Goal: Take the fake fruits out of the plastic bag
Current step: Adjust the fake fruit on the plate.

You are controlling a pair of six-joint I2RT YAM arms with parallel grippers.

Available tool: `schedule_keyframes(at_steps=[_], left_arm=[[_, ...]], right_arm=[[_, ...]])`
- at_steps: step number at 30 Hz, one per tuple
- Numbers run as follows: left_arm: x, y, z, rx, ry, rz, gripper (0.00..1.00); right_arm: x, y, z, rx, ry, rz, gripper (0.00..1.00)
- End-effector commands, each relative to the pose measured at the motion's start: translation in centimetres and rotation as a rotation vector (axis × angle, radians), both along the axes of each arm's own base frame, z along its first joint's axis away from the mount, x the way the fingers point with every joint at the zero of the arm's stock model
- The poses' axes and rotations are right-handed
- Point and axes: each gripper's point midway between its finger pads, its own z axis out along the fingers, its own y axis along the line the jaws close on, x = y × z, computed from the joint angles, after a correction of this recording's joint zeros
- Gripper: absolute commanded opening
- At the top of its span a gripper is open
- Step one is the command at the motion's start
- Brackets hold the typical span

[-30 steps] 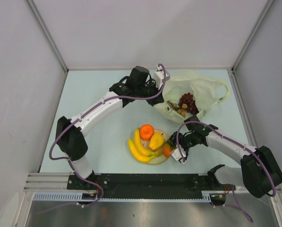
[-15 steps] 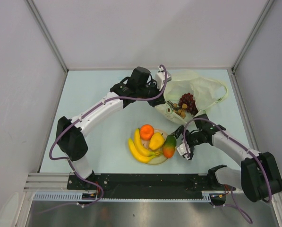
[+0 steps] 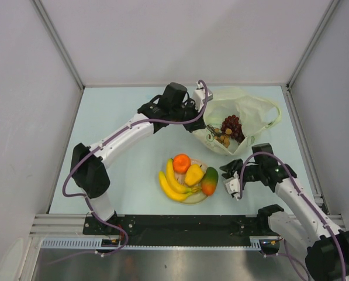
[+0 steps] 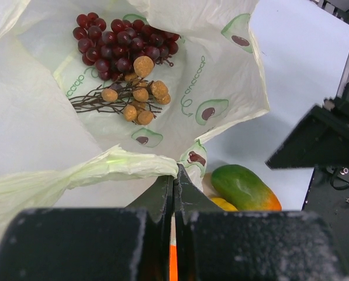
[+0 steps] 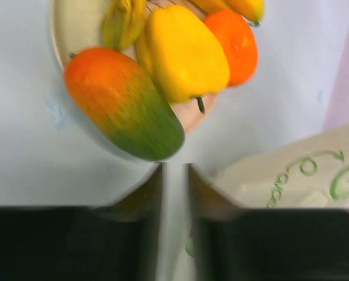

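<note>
The plastic bag (image 3: pixel 244 114) lies open at the back right, pale and crinkly. My left gripper (image 3: pixel 201 97) is shut on its near rim (image 4: pixel 133 164) and holds the mouth up. Dark purple grapes (image 4: pixel 124 44) and brown stemmed bits (image 4: pixel 136 96) lie inside the bag. On the cream plate (image 3: pixel 199 198) rest an orange (image 3: pixel 181 163), bananas (image 3: pixel 170 182), a yellow lumpy fruit (image 3: pixel 193 174) and a red-green mango (image 3: pixel 209 180). My right gripper (image 3: pixel 227 175) hovers just right of the mango (image 5: pixel 124 105), open by a narrow gap with nothing between its fingers.
The plate (image 5: pixel 60 35) sits in the middle front of the pale blue table (image 3: pixel 127 117). White walls close off the back and both sides. The bag's handles (image 3: pixel 275 114) trail toward the right wall.
My right gripper has let go of the mango, which now lies on the plate's right edge, and has drawn back to the right. The left arm has stayed still on the bag.
</note>
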Motion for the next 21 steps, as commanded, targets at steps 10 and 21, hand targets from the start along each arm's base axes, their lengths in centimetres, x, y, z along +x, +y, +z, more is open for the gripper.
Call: schedule_keyframes(at_steps=[10,21], left_arm=[[-0.1,-1.2,2.8,-0.074,-0.030,-0.025,0.00],[-0.1,-1.3,2.8,-0.078,-0.024,-0.026,0.00]], right_arm=[[0.0,3.2,-3.4,-0.052,0.297,-0.155,0.00],[0.6,3.7,-4.2,-0.084,0.269,-0.152,0.00]])
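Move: The mango on the plate's right edge lies about 5 cm left of the right hand, 3 cm back and 9 cm below. The yellow pepper stands some 6 cm farther left than the mango and 3 cm farther out; the orange lies about 16 cm left of the right hand and 4 cm ahead. From the left hand the mango lies roughly 16 cm back, 2 cm right and 20 cm below. Shutting its fingers, the right hand sinks about 5 cm and goes left, tips nudging the mango's right side. ##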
